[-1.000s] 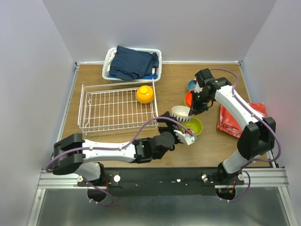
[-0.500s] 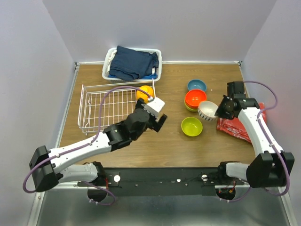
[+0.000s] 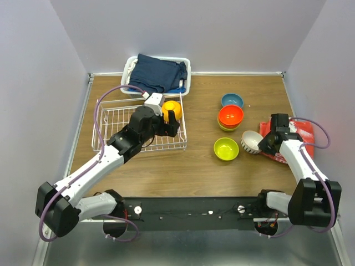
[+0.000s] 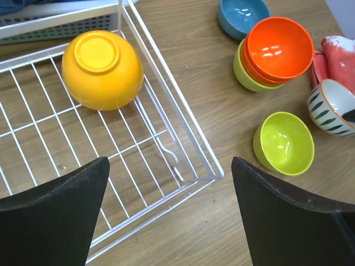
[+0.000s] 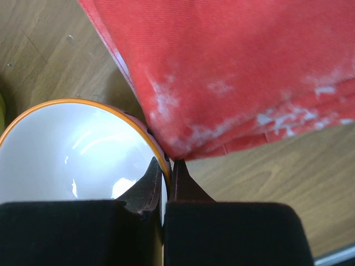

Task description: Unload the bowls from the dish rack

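The white wire dish rack (image 3: 138,151) lies at the table's left. One orange-yellow bowl (image 3: 171,110) sits upside down in its far right corner (image 4: 102,69). My left gripper (image 3: 166,125) hovers open over the rack's near right corner (image 4: 169,159), short of that bowl, with nothing between its fingers. My right gripper (image 3: 265,142) is shut on the rim of the white ribbed bowl (image 3: 251,142), which is tilted against the red cloth (image 5: 249,72); one finger is inside the rim (image 5: 169,166). A blue bowl (image 3: 232,101), a red-orange bowl (image 3: 231,116) stacked on a lime-green one, and a lone lime-green bowl (image 3: 226,149) stand on the table.
A white plastic basket with dark blue cloth (image 3: 156,75) stands behind the rack. The folded red cloth (image 3: 291,138) lies by the right edge. Grey walls close in the table at the back and on both sides.
My left arm has swung from the table's middle back over the rack's right end. My right arm carried the white bowl from beside the stack rightward to the red cloth.
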`<state>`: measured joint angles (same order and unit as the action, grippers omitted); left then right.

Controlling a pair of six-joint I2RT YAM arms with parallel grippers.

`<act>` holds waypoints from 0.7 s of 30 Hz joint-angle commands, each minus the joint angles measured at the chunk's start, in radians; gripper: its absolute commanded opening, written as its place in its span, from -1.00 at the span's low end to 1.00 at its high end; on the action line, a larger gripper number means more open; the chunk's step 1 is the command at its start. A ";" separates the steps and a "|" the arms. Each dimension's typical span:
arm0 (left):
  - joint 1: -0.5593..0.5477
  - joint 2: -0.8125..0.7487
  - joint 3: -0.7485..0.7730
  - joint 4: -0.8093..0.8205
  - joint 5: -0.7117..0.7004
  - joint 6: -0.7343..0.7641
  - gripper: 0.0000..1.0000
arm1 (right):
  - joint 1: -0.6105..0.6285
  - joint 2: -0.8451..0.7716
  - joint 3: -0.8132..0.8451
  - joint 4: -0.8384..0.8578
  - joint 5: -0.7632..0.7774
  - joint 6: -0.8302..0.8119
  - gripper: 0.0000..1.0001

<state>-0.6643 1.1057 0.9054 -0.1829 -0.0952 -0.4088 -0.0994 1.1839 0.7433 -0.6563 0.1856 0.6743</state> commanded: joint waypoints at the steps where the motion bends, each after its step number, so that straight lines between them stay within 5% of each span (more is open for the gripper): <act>1: 0.040 0.014 0.010 -0.027 0.094 -0.061 0.98 | -0.005 0.036 -0.031 0.164 -0.084 -0.042 -0.99; 12: 0.084 0.060 0.026 -0.058 0.083 -0.058 0.98 | 0.070 0.037 -0.163 0.290 -0.322 -0.074 -0.99; 21: 0.124 0.098 0.047 -0.066 0.068 -0.114 0.98 | 0.168 0.020 -0.133 0.291 -0.157 -0.062 -0.99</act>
<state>-0.5705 1.1919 0.9108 -0.2348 -0.0292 -0.4721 0.0593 1.2236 0.5804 -0.3992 -0.0753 0.6010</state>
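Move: The striped bowl hangs by its right rim from the right hand; the green bowl it is taken to lies about 15 cm left and 2 cm back of that hand, some 6 cm lower. The orange bowl stack is about 13 cm ahead and 13 cm left, the red cloth roughly 12 cm right and 2 cm ahead. From the left hand, the yellow bowl lies about 11 cm ahead, 2 cm left and 14 cm below; the towel basket is 16 cm beyond that bowl and 7 cm farther left. The striped bowl, still pinched by its rim, is lowered about 4 cm and carried some 8 cm left by the right hand, its wall pushing the green bowl along ahead of it while the wrist turns about 20 degrees counter-clockwise. Meanwhile the left hand, fingers staying wide open, sinks about 4 cm towards the yellow bowl, edging forward and left and tipping down slightly. ##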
